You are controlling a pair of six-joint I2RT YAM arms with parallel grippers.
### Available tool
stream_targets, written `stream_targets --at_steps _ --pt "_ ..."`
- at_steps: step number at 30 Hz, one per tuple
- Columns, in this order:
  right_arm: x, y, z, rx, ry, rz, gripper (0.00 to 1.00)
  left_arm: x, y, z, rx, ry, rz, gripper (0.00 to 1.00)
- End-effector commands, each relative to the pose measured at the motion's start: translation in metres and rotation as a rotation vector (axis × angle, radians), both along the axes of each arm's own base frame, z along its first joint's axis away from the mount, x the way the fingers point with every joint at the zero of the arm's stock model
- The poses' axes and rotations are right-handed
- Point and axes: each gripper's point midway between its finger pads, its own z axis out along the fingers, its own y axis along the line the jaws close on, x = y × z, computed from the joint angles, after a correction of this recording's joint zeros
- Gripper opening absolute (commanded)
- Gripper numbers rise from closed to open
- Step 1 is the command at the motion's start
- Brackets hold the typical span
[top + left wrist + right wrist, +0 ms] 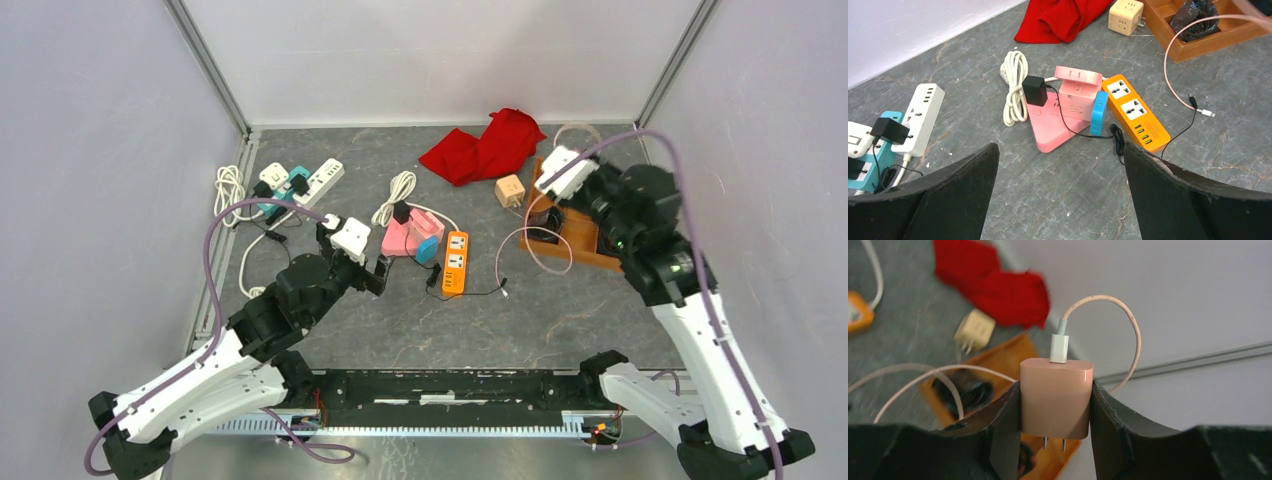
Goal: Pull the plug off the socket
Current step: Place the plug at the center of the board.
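A pale pink plug [1056, 397] with a white connector and pink cable [1128, 325] on top is clamped between the black fingers of my right gripper [1055, 386]. Its two metal prongs hang bare, in no socket, above the wooden tray [998, 360]. In the top view the right gripper [553, 203] is raised at the back right. An orange socket strip [1135, 112] and a pink socket block [1053, 122] carrying a black adapter [1035, 90] lie mid-table. My left gripper [1060, 150] hovers open just to the left of them, holding nothing.
A red cloth [485, 145] and a beige cube socket [510, 190] lie at the back. A white strip [315, 180] and a teal one [873, 160] with plugs sit at the left. The pink cable loops over the floor beside the tray [580, 235].
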Motion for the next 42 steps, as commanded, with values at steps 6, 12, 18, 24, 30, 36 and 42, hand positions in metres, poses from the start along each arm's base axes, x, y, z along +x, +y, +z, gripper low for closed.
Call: stream_targets --at_steps 6,12,18,24,30,36,42 --pt "-0.014 -0.028 -0.186 -0.148 0.33 -0.002 0.0 0.003 -0.006 0.006 -0.003 -0.033 -0.025 1.0" --pt "-0.034 -0.044 -0.309 -0.234 0.601 0.039 0.0 0.004 -0.006 0.002 0.012 -0.025 -0.019 1.0" --pt "-0.059 -0.062 -0.371 -0.291 0.783 0.041 0.0 0.005 -0.007 -0.002 0.022 -0.017 -0.017 1.0" --pt "-0.071 -0.084 -0.388 -0.324 0.842 -0.004 0.22 0.005 -0.012 -0.008 0.034 -0.002 -0.037 1.0" --pt "-0.075 -0.081 -0.355 -0.271 0.868 0.073 0.96 0.002 -0.02 -0.015 0.037 0.021 -0.078 1.0" --pt "-0.06 -0.037 -0.268 -0.111 0.697 0.253 0.98 0.002 -0.033 -0.021 0.007 0.084 -0.098 1.0" --pt "-0.064 0.039 -0.203 0.258 0.588 0.597 0.98 -0.008 -0.068 -0.016 -0.13 0.243 -0.166 1.0"
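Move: The right gripper holds the pink plug high up; its set-down spot on the bare board lies about 8 cm back, 9 cm to the right and 39 cm below. The compartment box's middle is some 10 cm ahead and 11 cm right of this hand, the beige cube 16 cm ahead and 9 cm left, the orange strip about level and 21 cm left, all on the board. From the left hand the spot is roughly 43 cm right, level ahead, 25 cm below. Plunge the right gripper almost 39 cm with the plug still pinched, drawing back and right to the bare board nearer than the box, tipping the fingers down about 50 degrees. Open wide to let the plug go, then lift away some 15 cm, veering left. Late on, ease the open, empty left gripper down and right, about 6 cm, towards the orange strip. ##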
